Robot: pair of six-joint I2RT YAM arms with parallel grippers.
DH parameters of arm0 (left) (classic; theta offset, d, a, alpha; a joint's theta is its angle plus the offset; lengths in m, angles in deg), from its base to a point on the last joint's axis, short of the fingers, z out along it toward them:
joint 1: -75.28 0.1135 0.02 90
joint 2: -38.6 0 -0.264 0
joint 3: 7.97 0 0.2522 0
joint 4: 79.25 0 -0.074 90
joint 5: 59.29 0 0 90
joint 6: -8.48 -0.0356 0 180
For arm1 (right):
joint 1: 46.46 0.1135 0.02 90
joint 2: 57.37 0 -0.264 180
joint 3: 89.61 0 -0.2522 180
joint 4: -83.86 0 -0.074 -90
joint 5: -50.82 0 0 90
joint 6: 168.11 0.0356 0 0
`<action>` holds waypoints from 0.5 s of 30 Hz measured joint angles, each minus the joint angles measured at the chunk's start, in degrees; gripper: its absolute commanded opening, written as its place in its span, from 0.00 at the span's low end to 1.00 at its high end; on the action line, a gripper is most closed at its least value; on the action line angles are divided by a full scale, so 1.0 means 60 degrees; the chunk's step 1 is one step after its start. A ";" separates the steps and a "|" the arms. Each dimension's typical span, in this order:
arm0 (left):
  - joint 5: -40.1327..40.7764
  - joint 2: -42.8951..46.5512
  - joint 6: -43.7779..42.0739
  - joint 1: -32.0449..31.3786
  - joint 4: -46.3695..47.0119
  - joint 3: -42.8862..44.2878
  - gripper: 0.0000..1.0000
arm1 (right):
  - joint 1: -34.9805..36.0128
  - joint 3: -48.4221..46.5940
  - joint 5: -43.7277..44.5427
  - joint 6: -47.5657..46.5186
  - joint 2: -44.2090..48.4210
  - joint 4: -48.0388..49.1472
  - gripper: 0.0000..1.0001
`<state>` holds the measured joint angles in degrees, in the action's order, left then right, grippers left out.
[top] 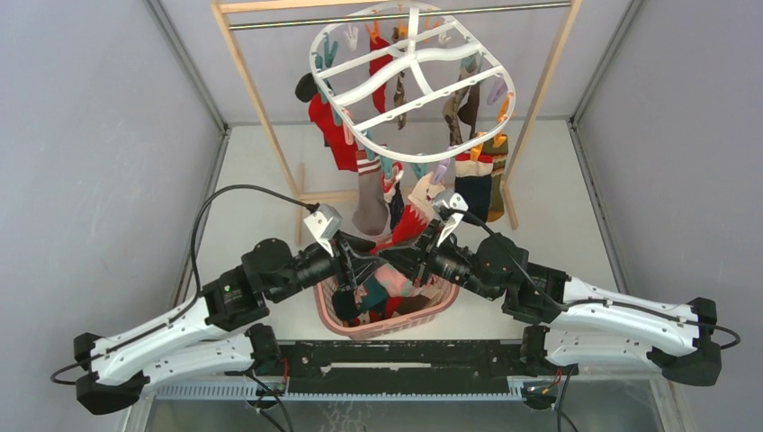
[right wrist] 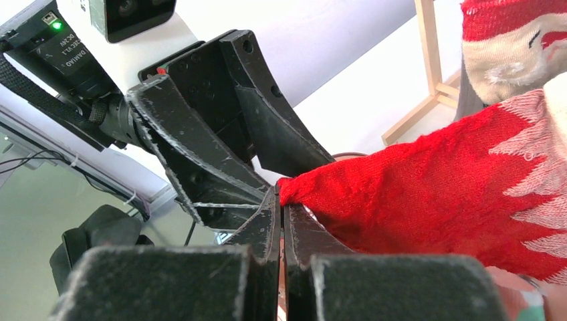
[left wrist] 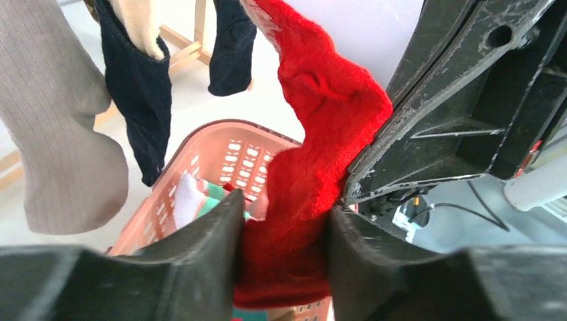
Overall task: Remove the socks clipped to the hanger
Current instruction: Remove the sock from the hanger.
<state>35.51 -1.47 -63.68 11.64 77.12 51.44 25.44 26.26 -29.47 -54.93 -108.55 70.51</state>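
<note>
The white oval hanger [top: 412, 56] hangs from the rail at the back with several socks [top: 472, 175] clipped around it. One red sock [top: 409, 225] stretches down from it toward both grippers above the basket. My left gripper [left wrist: 284, 207] has the bunched red sock [left wrist: 314, 134] between its fingers, and both pads are closing on the fabric. My right gripper [right wrist: 281, 190] is shut, pinching the toe end of the red sock [right wrist: 428, 187]. In the top view the left gripper [top: 373, 261] and the right gripper [top: 405, 256] sit almost against each other.
A pink lattice basket [top: 342, 322] holding loose socks stands under the grippers near the front edge. A grey ribbed sock [left wrist: 53, 134] and a navy sock [left wrist: 140, 87] hang close by on the left. The wooden rail frame [top: 261, 108] stands behind them.
</note>
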 measured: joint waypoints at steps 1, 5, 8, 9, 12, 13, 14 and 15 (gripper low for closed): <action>-0.0018 -0.0033 -0.0004 0.0000 0.0004 0.0000 0.37 | 0.0022 0.0000 0.0018 0.0004 0.0004 -0.0004 0.00; -0.0127 -0.0091 -0.0058 -0.0018 0.0058 0.0000 0.21 | 0.0047 0.0000 0.0051 0.0004 0.0004 -0.0026 0.00; -0.0157 -0.0069 -0.0055 -0.0036 0.0051 0.0000 0.21 | 0.0069 0.0000 0.0051 0.0022 0.0004 -0.0029 0.18; -0.0142 -0.0051 -0.0055 -0.0040 0.0044 0.0000 0.21 | 0.0080 0.0000 0.0055 0.0036 0.0004 -0.0036 0.24; 0.0117 0.0080 -0.0055 -0.0040 -0.0102 0.0000 0.21 | 0.0131 0.0000 0.0058 0.0073 0.0047 -0.0142 0.31; 0.0226 0.0146 -0.0055 -0.0036 -0.0175 0.0000 0.22 | 0.0153 0.0000 0.0084 0.0069 0.0109 -0.0270 0.35; 0.0357 0.0215 -0.0055 -0.0033 -0.0251 0.0000 0.22 | 0.0171 0.0000 0.0117 0.0062 0.0204 -0.0448 0.37; 0.0466 0.0277 -0.0055 -0.0033 -0.0313 0.0000 0.22 | 0.0178 0.0000 0.0175 0.0055 0.0328 -0.0634 0.40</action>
<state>38.30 0.19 -64.00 11.45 75.24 51.44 26.51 26.26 -28.42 -54.61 -106.58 66.70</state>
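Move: The red sock's toe end already lies between the left fingers, at most 1 cm forward and 1 cm right of the left hand point. For the right hand, which pinches its tip, it is some 2 cm left and level. From the left gripper, its clipped cuff is about 14 cm forward, 9 cm right and 10 cm higher; the grey sock hangs roughly 10 cm straight ahead, 3 cm higher; the basket lies nearly beneath, some 25 cm down. Finish closing the left gripper around the red sock's toe, holding it almost in place, while the right keeps its pinch. Once the left has it, part the right fingers to about a third open to let go of the tip, and begin backing the right hand about 1 cm to its right, as the left eases about 1 cm left with the sock. ##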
